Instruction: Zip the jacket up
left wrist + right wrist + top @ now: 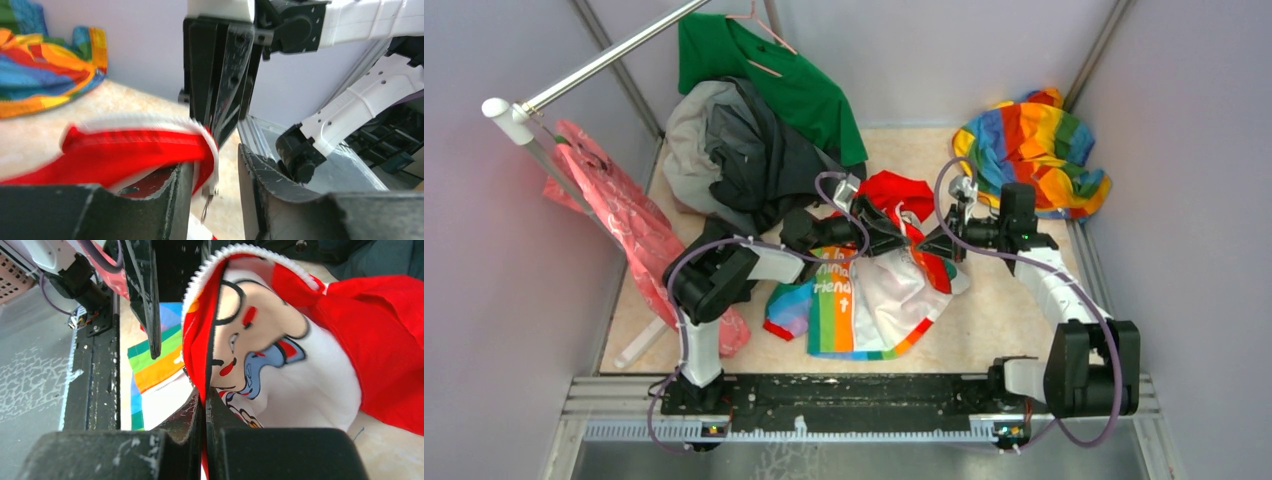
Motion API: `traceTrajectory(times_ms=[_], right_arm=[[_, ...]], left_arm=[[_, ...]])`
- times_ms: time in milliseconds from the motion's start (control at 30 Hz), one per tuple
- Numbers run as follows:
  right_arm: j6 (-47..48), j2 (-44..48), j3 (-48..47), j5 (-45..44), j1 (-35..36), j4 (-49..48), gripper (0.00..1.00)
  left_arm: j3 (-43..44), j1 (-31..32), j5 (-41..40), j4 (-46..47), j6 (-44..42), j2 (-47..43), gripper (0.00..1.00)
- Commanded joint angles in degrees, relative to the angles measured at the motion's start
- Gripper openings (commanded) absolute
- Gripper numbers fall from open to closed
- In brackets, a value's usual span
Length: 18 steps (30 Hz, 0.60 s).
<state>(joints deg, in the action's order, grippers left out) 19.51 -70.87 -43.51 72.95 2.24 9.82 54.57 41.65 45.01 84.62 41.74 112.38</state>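
Observation:
The small white jacket [879, 300] with rainbow panels lies mid-table, its red hood [894, 190] toward the back. Both grippers meet over its upper front. My right gripper [929, 245] [205, 395] is shut on the jacket's red zipper strip [197, 335], whose white teeth arch upward beside a cartoon print. In the left wrist view my left gripper [215, 165] [902, 240] is open. The red strip [135, 150] drapes over its left finger, and the small metal zipper pull [207, 197] hangs in the gap, touching neither pad that I can see. The right gripper's fingers [220, 75] pinch the strip just above.
An all-rainbow cloth [1034, 150] [45, 75] sits back right. A dark grey garment [744, 150] and a green shirt [774, 70] on a hanger lie back left. A pink bag [614, 210] hangs from the metal rail [604, 60]. Walls enclose three sides.

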Motion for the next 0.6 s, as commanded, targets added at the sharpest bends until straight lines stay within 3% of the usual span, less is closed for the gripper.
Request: traceTrajectory(times_ms=[0, 133, 333, 567], right_arm=[[-4.47, 2.66, -1.37, 6.2, -0.77, -5.07, 0.0], [-9.84, 2.67, -0.81, 9.2, -1.73, -9.25, 0.0], [-12.77, 1.9, -1.05, 9.71, -2.06, -11.33, 0.0], [-13.09, 1.82, -0.98, 10.19, -2.05, -11.32, 0.0]], left_arm=[[-6.49, -0.68, -2.99, 3.79, -4.48, -3.94, 0.48], [-13.3, -0.75, -6.53, 3.24, -9.0, -7.42, 0.61], [-20.85, -0.39, -7.13, 10.93, -7.57, -8.74, 0.63], [-18.73, 0.43, -6.56, 15.63, -2.15, -3.52, 0.63]])
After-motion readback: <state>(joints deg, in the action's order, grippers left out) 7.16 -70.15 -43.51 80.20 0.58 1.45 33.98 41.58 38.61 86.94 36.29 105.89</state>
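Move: Between the left fingers, which are already opening, lies the zip pull, about 1 cm to the right of the hand point and level with it. The red hood sits roughly 12 cm ahead of that hand and 12 cm below, and the rainbow panel some 14 cm to its left, 8 cm back and 12 cm below. From the right hand, already shut on the jacket's front edge, the pull is about 3 cm to the left, level in depth and height. Opening wider to clear the zip pull, the left hand backs off down and to the left, a little towards its base as well, some 8 cm in all, its fingers tipping slightly downward. Meanwhile the right hand keeps its pinch on the front edge beside the zip and lifts it about 3 cm. ##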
